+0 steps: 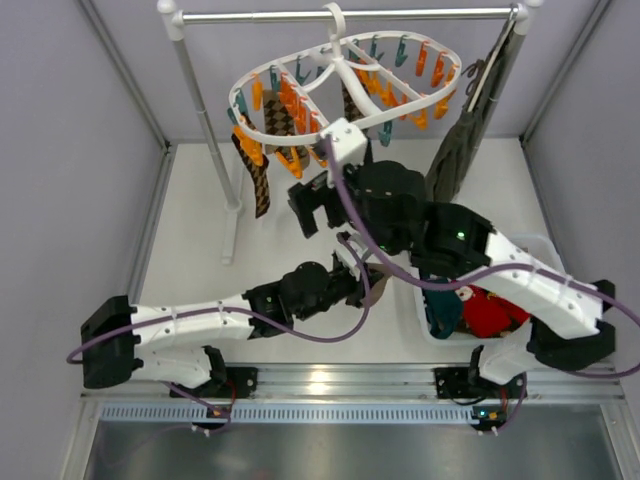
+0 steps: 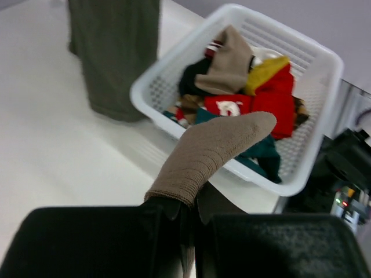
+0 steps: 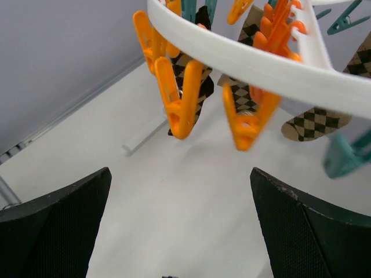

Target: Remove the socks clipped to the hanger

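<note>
The white oval hanger (image 1: 336,62) hangs by its hook from the rail, ringed with orange and teal clips. Brown argyle socks (image 1: 258,175) dangle from its left side. My right gripper (image 1: 308,205) stands open just under that side with nothing between its fingers. In the right wrist view its gap (image 3: 179,179) lies below two orange clips (image 3: 177,95), with argyle socks (image 3: 316,121) behind the hanger rim (image 3: 249,61). My left gripper (image 2: 194,211) is shut on the cuff of a plain tan sock (image 2: 214,150), whose toe is still short of the basket.
A white basket (image 2: 324,63) at the right holds red, teal and tan clothes. A long olive-green garment (image 2: 116,52) hangs at the rail's right end (image 1: 460,150). The metal rail (image 1: 300,15) rests on white posts (image 1: 205,120). Grey walls close in both sides.
</note>
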`<state>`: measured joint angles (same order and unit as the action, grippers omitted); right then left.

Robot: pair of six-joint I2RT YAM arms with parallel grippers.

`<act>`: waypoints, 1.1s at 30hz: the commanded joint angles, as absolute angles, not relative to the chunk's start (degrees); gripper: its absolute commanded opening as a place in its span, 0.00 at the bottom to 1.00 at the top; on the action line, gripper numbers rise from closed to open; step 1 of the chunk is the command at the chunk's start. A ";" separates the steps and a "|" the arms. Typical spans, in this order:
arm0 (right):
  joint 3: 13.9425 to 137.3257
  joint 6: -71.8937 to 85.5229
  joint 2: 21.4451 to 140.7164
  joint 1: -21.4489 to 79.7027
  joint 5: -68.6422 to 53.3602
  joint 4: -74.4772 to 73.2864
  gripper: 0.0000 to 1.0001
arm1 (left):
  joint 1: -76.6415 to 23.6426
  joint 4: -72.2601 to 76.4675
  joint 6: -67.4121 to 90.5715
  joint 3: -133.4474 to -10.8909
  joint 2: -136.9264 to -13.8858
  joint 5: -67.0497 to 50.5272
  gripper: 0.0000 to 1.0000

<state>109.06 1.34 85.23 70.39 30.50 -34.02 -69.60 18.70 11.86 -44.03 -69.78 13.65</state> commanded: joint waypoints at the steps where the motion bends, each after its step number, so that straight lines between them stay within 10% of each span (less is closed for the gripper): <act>1: 104.08 5.88 75.09 70.75 24.08 -37.35 1.00 | -71.28 24.34 14.50 -46.58 -72.94 4.23 0.00; 17: 87.36 9.32 45.01 70.84 34.71 -43.06 1.00 | -72.69 25.49 15.64 -76.26 -103.06 -7.47 0.00; 19: 87.01 9.75 43.69 70.75 37.07 -43.94 0.99 | -72.69 25.49 16.26 -79.79 -106.51 -8.61 0.13; 21: 85.53 10.45 42.98 70.75 38.40 -43.86 1.00 | -72.69 25.05 16.70 -84.08 -111.08 -11.15 0.53; 22: 84.91 10.72 42.28 70.75 39.71 -43.94 0.99 | -72.69 24.61 16.87 -85.07 -112.14 -11.25 0.98; 33: 79.63 12.48 40.08 70.75 44.47 -42.02 1.00 | -72.69 19.60 11.87 -71.30 -97.58 9.29 0.99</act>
<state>80.16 11.64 41.04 70.48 41.74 -43.35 -72.53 17.87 14.20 -75.94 -107.96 0.73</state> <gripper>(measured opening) 0.993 0.985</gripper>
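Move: About 26 cm to the right of the left hand, some 3 cm farther out and 17 cm lower, lies the middle of the laundry basket, where its tan sock is bound. The dark trousers hang about 22 cm ahead and 15 cm right of that hand, roughly level with it. From the empty right hand the basket is some 37 cm right, 3 cm back and 37 cm down; the nearest orange clips are about 8 cm ahead, 5 cm left and 5 cm above. Carrying the pinched tan sock rightward over the basket, the left hand travels about 20 cm, turning some 25 degrees clockwise, and opens wide to let go. It then sinks to about 5 cm below its start, easing back left. Still open, the right hand withdraws from the hanger's clips, about 22 cm right and 6 cm back, its left side rolling up. ##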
